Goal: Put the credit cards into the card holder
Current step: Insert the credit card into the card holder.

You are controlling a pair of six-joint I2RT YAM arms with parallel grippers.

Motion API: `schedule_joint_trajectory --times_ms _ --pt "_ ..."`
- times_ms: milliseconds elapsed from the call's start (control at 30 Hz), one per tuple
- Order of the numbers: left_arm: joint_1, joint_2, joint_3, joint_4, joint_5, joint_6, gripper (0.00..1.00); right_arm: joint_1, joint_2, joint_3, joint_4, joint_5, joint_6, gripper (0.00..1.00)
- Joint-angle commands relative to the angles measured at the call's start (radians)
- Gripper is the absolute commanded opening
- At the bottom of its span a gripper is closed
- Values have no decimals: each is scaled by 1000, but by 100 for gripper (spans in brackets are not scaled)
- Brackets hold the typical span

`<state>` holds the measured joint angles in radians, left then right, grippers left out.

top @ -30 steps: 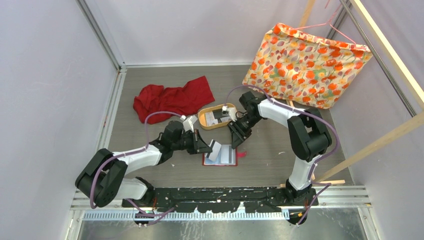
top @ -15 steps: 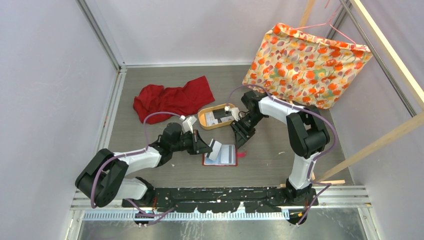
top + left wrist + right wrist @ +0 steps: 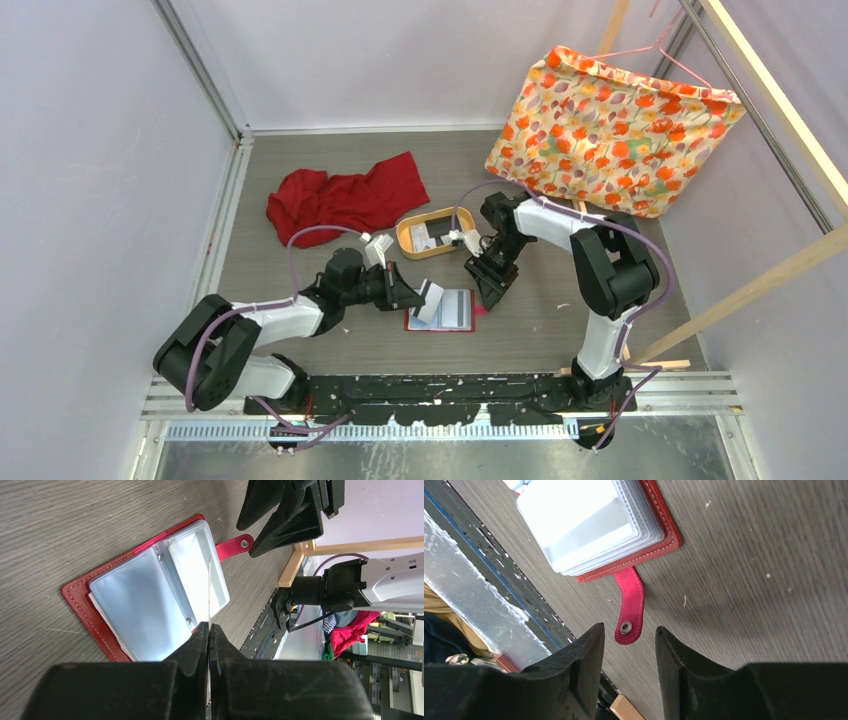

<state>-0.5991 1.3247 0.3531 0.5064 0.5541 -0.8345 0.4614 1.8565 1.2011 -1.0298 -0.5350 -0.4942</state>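
The red card holder [image 3: 452,312] lies open on the table, clear pockets up, its snap tab [image 3: 630,605] pointing right. My left gripper [image 3: 209,626] is shut on a thin pale credit card [image 3: 209,592], seen edge-on, standing just over the holder's pockets [image 3: 145,595]. From above, that card [image 3: 430,300] tilts over the holder's left half. My right gripper [image 3: 628,630] stands open just above the table, with its fingers on either side of the snap tab's end and nothing held. More credit cards [image 3: 425,238] lie in the oval tan tray [image 3: 408,240].
A crumpled red cloth [image 3: 345,195] lies at the back left. A floral fabric bag [image 3: 610,130] hangs on a hanger at the back right, with a wooden frame [image 3: 740,290] along the right side. The right arm reaches past the tray.
My right gripper has moved from beside the tray toward the near right, down to the holder's snap tab, and opened a little wider. The left gripper and its card have barely shifted.
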Motion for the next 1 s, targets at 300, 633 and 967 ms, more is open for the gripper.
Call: schedule_joint_trajectory --times_ms 300,633,967 --pt "5 4 -26 116 26 -12 0 22 10 28 -21 32 17 21" --pt "6 4 -31 125 15 -32 0 13 -17 37 13 117 35 1" --pt "2 15 -40 152 -18 -113 0 -4 -47 44 123 301 75 1"
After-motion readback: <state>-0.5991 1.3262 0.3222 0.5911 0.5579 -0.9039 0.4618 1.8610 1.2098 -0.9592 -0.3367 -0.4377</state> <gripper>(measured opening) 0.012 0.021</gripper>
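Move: The card holder's red strap lies just under the right gripper's open fingers, about 1 cm to its left, 1 cm back and 1 cm below. The open card holder is centred some 9 cm to the left and level with it, about 1 cm lower. The card in the left gripper is roughly 11 cm left, 2 cm ahead and 4 cm up; the tray is about 10 cm left and 15 cm ahead. From the left gripper the strap is some 13 cm right, 2 cm back and 7 cm below. Shut the right gripper on the red strap, barely shifting while the fingers close. Then drag the strap about 3 cm forward and nearly 2 cm right, sinking about 1 cm, as the fingertips swing forward and right by some 10 degrees. Keep the left gripper still, its hold on the card over the holder unchanged. ##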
